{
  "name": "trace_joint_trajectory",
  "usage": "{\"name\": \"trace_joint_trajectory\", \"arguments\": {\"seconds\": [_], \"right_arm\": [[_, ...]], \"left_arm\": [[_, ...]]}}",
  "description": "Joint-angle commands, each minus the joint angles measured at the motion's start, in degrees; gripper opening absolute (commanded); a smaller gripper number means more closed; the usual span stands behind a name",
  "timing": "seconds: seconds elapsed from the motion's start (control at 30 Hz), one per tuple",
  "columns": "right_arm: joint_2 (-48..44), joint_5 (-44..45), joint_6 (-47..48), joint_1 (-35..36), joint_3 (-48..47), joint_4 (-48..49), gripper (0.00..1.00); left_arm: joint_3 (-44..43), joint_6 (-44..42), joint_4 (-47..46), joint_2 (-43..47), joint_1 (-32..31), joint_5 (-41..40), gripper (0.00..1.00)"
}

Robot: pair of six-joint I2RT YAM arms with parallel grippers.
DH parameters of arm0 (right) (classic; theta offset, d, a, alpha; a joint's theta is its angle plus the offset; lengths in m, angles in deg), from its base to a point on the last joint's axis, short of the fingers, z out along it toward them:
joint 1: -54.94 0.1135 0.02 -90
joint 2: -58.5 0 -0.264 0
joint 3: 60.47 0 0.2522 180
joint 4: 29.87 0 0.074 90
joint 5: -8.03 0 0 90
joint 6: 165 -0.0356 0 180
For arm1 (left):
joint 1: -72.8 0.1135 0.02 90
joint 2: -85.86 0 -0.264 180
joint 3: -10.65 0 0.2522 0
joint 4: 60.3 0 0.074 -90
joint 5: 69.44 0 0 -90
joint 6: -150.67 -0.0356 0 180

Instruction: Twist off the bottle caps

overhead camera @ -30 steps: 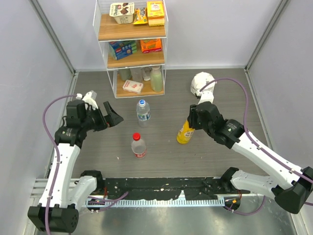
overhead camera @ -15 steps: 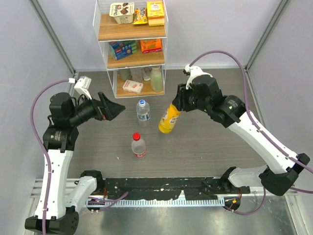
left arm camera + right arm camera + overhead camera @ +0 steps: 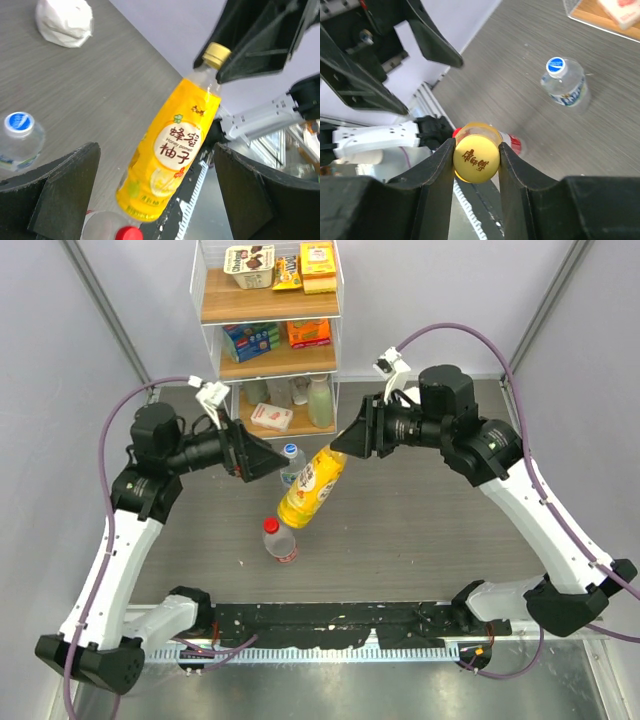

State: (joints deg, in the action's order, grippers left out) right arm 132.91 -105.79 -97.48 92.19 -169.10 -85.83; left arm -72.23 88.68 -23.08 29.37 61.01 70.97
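My right gripper (image 3: 476, 156) is shut on the yellow cap (image 3: 476, 158) of the yellow bottle (image 3: 311, 485). The bottle hangs tilted above the table, base pointing down-left. My left gripper (image 3: 268, 462) is open and faces the bottle's side. In the left wrist view the bottle (image 3: 172, 150) lies between its wide-apart fingers (image 3: 65, 190) without touching them. A clear red-label bottle (image 3: 281, 541) with a red cap (image 3: 271, 525) stands below. A clear blue-label bottle (image 3: 563, 86) with a white-and-blue cap (image 3: 555, 65) stands behind.
A wire shelf rack (image 3: 270, 340) with food boxes and a pale green bottle (image 3: 320, 400) stands at the back centre. A crumpled white object (image 3: 65, 20) lies on the table beyond the bottles. Grey walls close in both sides.
My right arm lifted the yellow bottle off the table, carried it left and tilted it. My left gripper swung right and up until its open fingers face the bottle.
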Motion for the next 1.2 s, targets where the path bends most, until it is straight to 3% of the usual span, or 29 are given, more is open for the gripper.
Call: {"name": "trace_joint_trajectory", "arguments": {"seconds": [0.0, 0.23, 0.53, 1.17], "right_arm": [[-0.1, -10.8, -6.6, -3.1, 0.9, 9.8, 0.02], [-0.2, -14.0, -11.4, -7.2, 1.9, 14.6, 0.02], [-0.5, -15.3, -13.5, -11.3, 2.0, 16.3, 0.02], [-2.1, -15.4, -15.9, -12.5, 7.5, 20.7, 0.02]], "left_arm": [[-5.2, -6.0, 2.4, -3.3, -9.0, -5.4, 1.00], [-6.2, -9.2, 5.9, -8.1, -18.6, -10.9, 1.00], [-4.2, -10.2, 5.6, -8.8, -22.5, -14.6, 0.99], [0.2, -8.9, 3.8, -8.6, -24.4, -17.0, 0.66]]}}
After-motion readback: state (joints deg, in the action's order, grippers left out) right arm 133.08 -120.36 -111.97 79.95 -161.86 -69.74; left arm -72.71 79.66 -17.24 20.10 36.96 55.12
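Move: The left hand, open and empty, has the yellow bottle's middle about 10 cm to its right, 3 cm back and 8 cm below. From that hand the red-capped bottle stands about 2 cm right, 5 cm back and 28 cm below; the blue-capped bottle is about 4 cm right, 10 cm ahead and 27 cm below. The right hand already pinches the yellow bottle's cap, the bottle's middle about 4 cm left, 2 cm back and 9 cm below. Rightward first, some 8 cm, then mostly down about 7 cm, the left hand brings its open fingers around the lower half of the yellow bottle, rolling its left side up slightly, and closes until they grip the sides. The right hand keeps the cap pinched, carrying it about 4 cm forward and nearly as far up before easing down 2 cm, and rolls about 15 degrees, tilting the bottle's base further left. ##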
